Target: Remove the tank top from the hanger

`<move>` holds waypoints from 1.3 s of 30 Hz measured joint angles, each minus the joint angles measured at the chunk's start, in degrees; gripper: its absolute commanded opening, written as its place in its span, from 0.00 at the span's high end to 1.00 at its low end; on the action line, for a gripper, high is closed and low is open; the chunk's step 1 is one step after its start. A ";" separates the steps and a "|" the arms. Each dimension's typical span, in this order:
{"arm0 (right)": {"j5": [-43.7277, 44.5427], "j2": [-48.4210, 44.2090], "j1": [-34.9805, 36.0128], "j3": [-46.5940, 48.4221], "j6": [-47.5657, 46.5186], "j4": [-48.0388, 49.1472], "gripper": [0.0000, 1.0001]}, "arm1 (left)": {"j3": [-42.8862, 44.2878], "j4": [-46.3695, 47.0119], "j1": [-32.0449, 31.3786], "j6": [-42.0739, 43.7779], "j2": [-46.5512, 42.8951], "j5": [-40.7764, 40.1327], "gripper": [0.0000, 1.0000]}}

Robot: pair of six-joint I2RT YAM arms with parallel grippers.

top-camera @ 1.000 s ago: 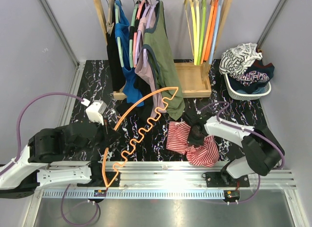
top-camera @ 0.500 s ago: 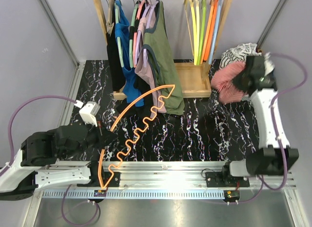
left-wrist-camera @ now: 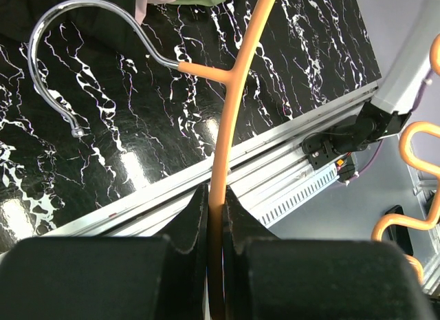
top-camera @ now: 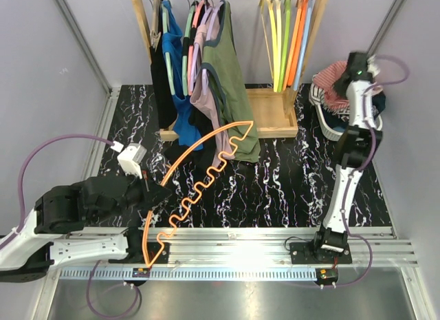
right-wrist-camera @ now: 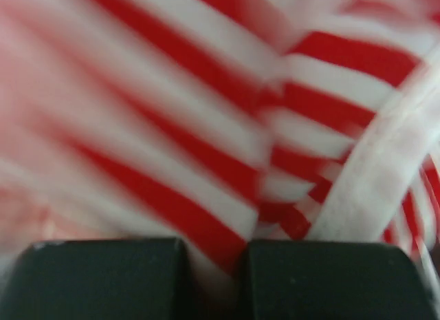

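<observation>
The tank top is red-and-white striped and bunched up; it hangs over the laundry basket at the back right. My right gripper is shut on the tank top, and its striped cloth fills the right wrist view, pinched between the black fingers. The orange hanger, bare, with a wavy lower bar, slants over the dark marble table. My left gripper is shut on the hanger's curved arm, which runs up between the jaws of the left gripper. Its metal hook curls at the upper left.
A wooden clothes rack stands at the back with hung garments and several bare coloured hangers. The basket holds other crumpled clothes. An aluminium rail runs along the near table edge, and grey walls close both sides.
My right arm swung from the table's middle up to the back right basket, carrying the striped tank top. The left arm has barely shifted with the hanger.
</observation>
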 measured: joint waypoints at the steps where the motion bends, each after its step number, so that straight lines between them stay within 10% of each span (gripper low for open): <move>1: -0.68 3.65 0.00 0.13 0.09 -0.37 1.00 | -0.20 0.04 0.00 -0.02 0.00 0.11 1.00; 5: -3.65 10.36 0.61 1.81 1.03 0.33 0.88 | -0.37 0.09 0.00 -0.07 -0.33 0.24 1.00; 11: -8.90 10.49 0.15 6.23 0.48 -2.21 0.01 | -0.44 0.00 0.02 -0.17 -0.59 0.33 1.00; 21: -14.73 -16.13 -4.68 -8.00 -0.81 -1.97 0.00 | -0.44 0.13 0.02 2.95 1.40 0.66 1.00; 28: -18.12 -57.72 -7.02 -35.34 -3.50 -2.84 0.00 | -0.39 0.46 0.17 9.14 5.01 3.43 1.00; 33: -36.65 -82.29 -2.58 -59.30 -1.97 0.02 0.00 | -0.26 0.87 0.28 16.00 8.92 8.13 1.00; 39: -61.33 -86.77 6.54 -77.83 3.04 8.59 0.02 | 0.37 -0.48 0.39 23.19 11.52 14.75 1.00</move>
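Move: The right hand holds the red-striped tank top over the laundry basket, whose middle lies about 8 cm back, 3 cm left and some 12 cm below it. The wooden rack base is roughly 10 cm back and 32 cm left, and the hanging green tank top about 20 cm back and 46 cm left. From the left hand, holding the orange hanger, the basket lies some 42 cm ahead and 60 cm right, well below. The right hand dips about 10 cm to the basket, opens wide and lets go of the red-striped tank top, then lifts high and sweeps some 37 cm back and 27 cm left past the rack base, turning counter-clockwise and sinking again at the end. The left hand keeps its grip on the orange hanger, sinking and easing right about 4 cm each while turning some 30 degrees, partly clockwise. ##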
